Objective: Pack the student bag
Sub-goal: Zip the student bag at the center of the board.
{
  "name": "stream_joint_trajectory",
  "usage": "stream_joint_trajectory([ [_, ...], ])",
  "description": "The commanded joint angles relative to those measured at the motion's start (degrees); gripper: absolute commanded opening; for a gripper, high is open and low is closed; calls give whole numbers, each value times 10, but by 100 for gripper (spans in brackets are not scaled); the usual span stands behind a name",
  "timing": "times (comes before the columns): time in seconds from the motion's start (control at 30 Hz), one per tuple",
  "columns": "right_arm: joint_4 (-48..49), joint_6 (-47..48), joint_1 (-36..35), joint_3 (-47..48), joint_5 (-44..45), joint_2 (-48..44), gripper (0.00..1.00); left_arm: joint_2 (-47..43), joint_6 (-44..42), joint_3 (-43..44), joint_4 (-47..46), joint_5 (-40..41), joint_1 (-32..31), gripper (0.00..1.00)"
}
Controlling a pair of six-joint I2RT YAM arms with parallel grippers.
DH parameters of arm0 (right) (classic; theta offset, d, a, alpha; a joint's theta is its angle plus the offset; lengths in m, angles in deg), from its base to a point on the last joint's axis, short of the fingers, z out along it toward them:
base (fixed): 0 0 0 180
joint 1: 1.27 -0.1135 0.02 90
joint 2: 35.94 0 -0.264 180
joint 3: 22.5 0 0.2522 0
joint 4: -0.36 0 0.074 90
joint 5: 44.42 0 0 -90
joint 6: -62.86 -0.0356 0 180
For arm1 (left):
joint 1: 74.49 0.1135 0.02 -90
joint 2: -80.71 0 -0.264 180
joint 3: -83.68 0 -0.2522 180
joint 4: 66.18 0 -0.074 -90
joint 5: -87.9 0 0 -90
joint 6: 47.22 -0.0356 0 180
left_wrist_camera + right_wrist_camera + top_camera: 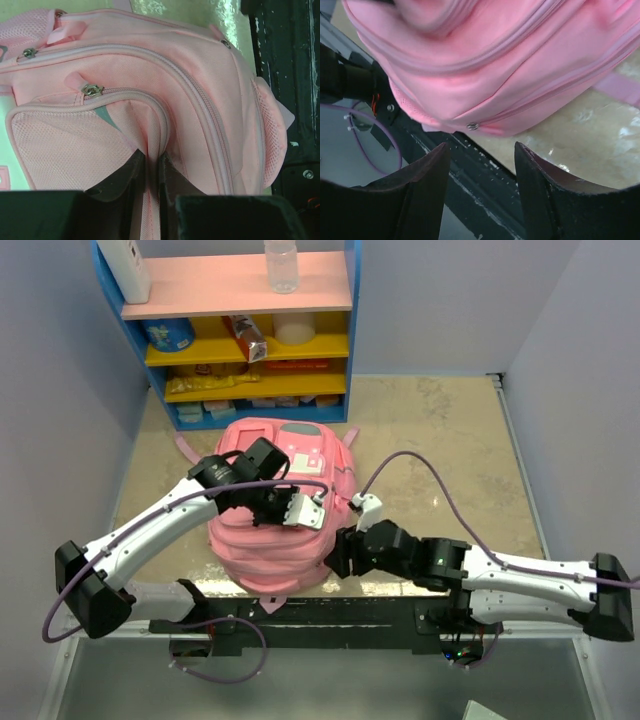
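The student bag (262, 552), a large pink backpack, lies on the table between my two arms, its near end by the black rail. My left gripper (292, 508) reaches over its top and is shut on a fold of its pink fabric (151, 159) beside a pocket zip. A metal zip pull (92, 90) shows just beyond that fold. My right gripper (340, 552) sits at the bag's near right corner with its jaws open and nothing between them (482, 148). Just above its fingertips is the bag (495, 60) with a small zip pull (472, 126).
A blue shelf unit (352, 330) with pink and yellow boards stands at the back, holding a clear bottle (281, 265) and small packets. The black mounting rail (330, 618) runs along the near edge. A purple cable (420, 462) arcs over the right arm. Grey walls close both sides.
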Motion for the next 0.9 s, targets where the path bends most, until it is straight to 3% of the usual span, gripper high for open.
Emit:
stream_joint_trajectory([
  [0.0, 12, -92, -65, 23, 80, 65, 58, 26, 48, 82, -32, -22, 2, 8],
  [0.2, 11, -91, -108, 38, 143, 101, 56, 12, 43, 71, -19, -23, 3, 8],
  [0.47, 47, 72, -113, 43, 165, 142, 58, -9, 35, 35, -12, -16, 2, 9],
  [0.87, 146, 83, -112, -17, 181, 174, 49, -21, 44, 39, -20, -8, 2, 9],
])
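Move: The bag's low side zip slider, the right hand's target, lies about 7 cm below that hand and 4 cm to its left, barely 1 cm ahead. The pocket edge in the left fingers is some 10 cm left of the right hand, 6 cm ahead, at about its height; the bag's bottom tab is about 12 cm left, 8 cm back and 12 cm below. From the left hand the slider is roughly 6 cm back, 7 cm right and 9 cm down. The left fingers keep their pinch on the pocket edge while that hand shifts some 2 cm up, forward and right. Open all the while, the right hand goes down to the zip slider, about 6 cm lower and 3 cm left in all, first swinging back then forward again, and turning nearly 20 degrees so its fingertips come up either side of the slider; contact there can't be seen. ##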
